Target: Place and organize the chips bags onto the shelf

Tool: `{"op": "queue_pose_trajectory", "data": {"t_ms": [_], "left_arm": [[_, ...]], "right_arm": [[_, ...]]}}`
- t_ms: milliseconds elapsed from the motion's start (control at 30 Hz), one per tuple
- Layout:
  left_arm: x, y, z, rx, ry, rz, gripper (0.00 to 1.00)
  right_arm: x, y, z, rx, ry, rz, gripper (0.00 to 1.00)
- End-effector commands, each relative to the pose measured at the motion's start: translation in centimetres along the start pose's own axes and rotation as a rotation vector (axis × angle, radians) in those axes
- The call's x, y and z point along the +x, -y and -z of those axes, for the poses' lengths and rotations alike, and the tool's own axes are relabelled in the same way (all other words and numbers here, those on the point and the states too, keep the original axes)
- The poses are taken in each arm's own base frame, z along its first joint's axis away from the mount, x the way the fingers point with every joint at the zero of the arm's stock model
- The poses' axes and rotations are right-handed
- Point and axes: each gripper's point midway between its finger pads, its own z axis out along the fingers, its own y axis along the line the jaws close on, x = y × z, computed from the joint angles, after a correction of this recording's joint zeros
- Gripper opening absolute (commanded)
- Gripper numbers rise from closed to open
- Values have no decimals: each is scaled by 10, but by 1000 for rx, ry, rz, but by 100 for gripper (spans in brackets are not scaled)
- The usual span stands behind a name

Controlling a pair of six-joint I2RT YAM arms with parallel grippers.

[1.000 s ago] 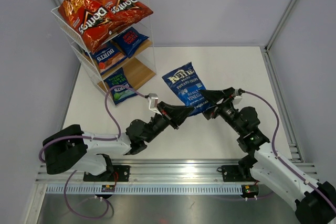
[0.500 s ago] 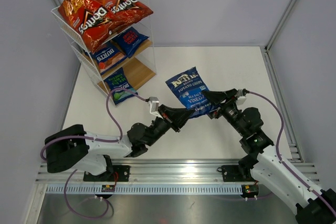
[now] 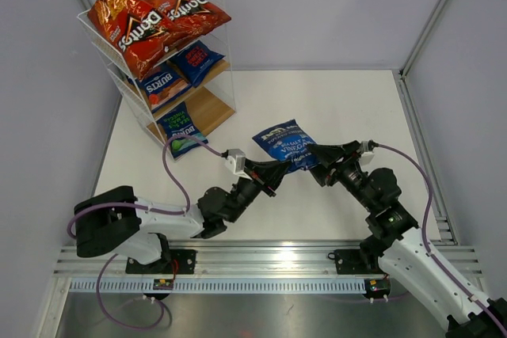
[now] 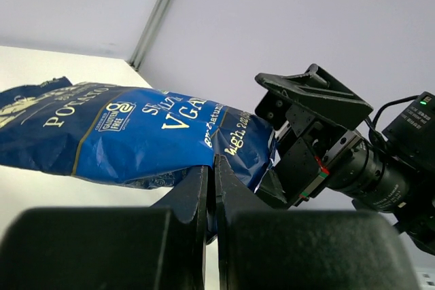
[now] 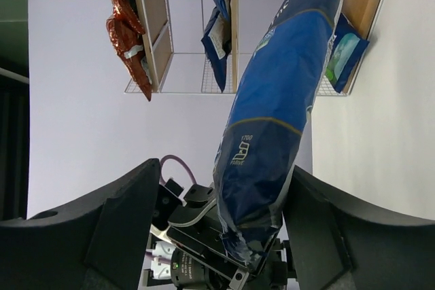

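A dark blue Kettle chips bag (image 3: 283, 142) hangs above the table's middle, lying almost level. My left gripper (image 3: 280, 170) is shut on its lower edge; in the left wrist view the jaws (image 4: 211, 165) pinch the bag (image 4: 136, 134). My right gripper (image 3: 314, 153) stands open round the bag's near end; in the right wrist view the bag (image 5: 272, 120) sits between the fingers, against one and clear of the other. The shelf (image 3: 207, 108) at the back left holds two red Doritos bags (image 3: 131, 25) on top and blue Burts bags (image 3: 162, 85) below.
A third blue bag (image 3: 182, 134) leans at the shelf's bottom tier, near the left arm's purple cable (image 3: 168, 168). Grey walls close in the table on the left, back and right. A metal rail (image 3: 269, 263) runs along the near edge.
The Kettle bag has tipped from facing up to nearly level and dropped a little toward the arms. The right gripper's fingers have narrowed around it. The left gripper stays shut on it.
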Motion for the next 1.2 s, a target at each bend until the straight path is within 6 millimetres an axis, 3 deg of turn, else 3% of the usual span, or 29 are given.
{"op": "queue_pose_trajectory", "data": {"t_ms": [0,133,233,333,567,600,667,700,733,767,800,833,867,933,967,1000,1033,1067,1100,1167], "left_arm": [[-79,27,-6,63,312,85,0],[-74,44,-6,141,288,74,0],[-69,54,-4,177,268,62,0],[-68,60,-1,189,267,40,0],[-61,49,8,148,225,31,0],[-61,42,11,121,220,34,18],[-59,36,15,97,205,28,42],[-55,26,20,64,192,25,61],[-65,24,24,49,206,38,81],[-53,13,27,2,151,10,97],[-55,1,31,-64,143,14,99],[-74,-1,37,-98,166,42,99],[-54,-23,44,-200,58,-24,99],[-72,-44,53,-378,57,12,99],[-68,-65,74,-480,-28,-60,99],[-78,-75,82,-563,-11,-38,99],[-96,-71,85,-589,-5,-27,99],[-96,-83,103,-647,-81,-103,99],[-102,-84,108,-671,-95,-84,99],[-115,-80,122,-694,-179,-110,99]], "right_arm": [[3,2,-1,-1,-18,-12,75],[1,2,-5,14,-7,21,65],[1,3,-10,26,-17,47,49],[1,4,-12,33,-12,67,39],[-3,-9,-14,-51,9,144,28],[-4,-11,-14,-65,13,159,28],[-4,-16,-16,-92,17,215,28],[-4,-19,-17,-99,19,229,28],[-5,-18,-19,-104,21,265,28],[-5,-18,-21,-104,20,282,28],[-6,-16,-25,-96,22,304,28],[-7,-15,-27,-96,23,353,28],[-7,-12,-30,-87,20,375,27],[-6,-11,-39,-102,4,444,27],[-5,-11,-43,-108,-2,466,27],[-5,-13,-46,-116,-5,490,27],[-4,-8,-54,-118,-15,509,26],[-4,-8,-57,-132,-18,519,26],[-4,3,-66,-111,-30,519,26],[-4,-2,-76,-146,-30,532,26]]}}
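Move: Ahead of the left gripper, which already pinches the blue chips bag's near edge, the bag's middle lies about 5 cm out and 2 cm left, roughly level. The open right gripper is some 6 cm to the left one's right, level with it. The green chips bag on the lowest shelf is about 25 cm ahead, 33 cm left and 22 cm below. From the right gripper the blue bag's middle lies about 5 cm ahead and 8 cm left, at its height. Closing on the near corner of the blue chips bag while sinking about 4 cm, the right fingers pinch it before the left fingers open wide and let go. The left hand then sweeps some 14 cm left and 5 cm up, clear of the bag; the right carries the bag forward about 5 cm and a little left, rolling its left side down some 20 degrees and tipping its fingers up. ##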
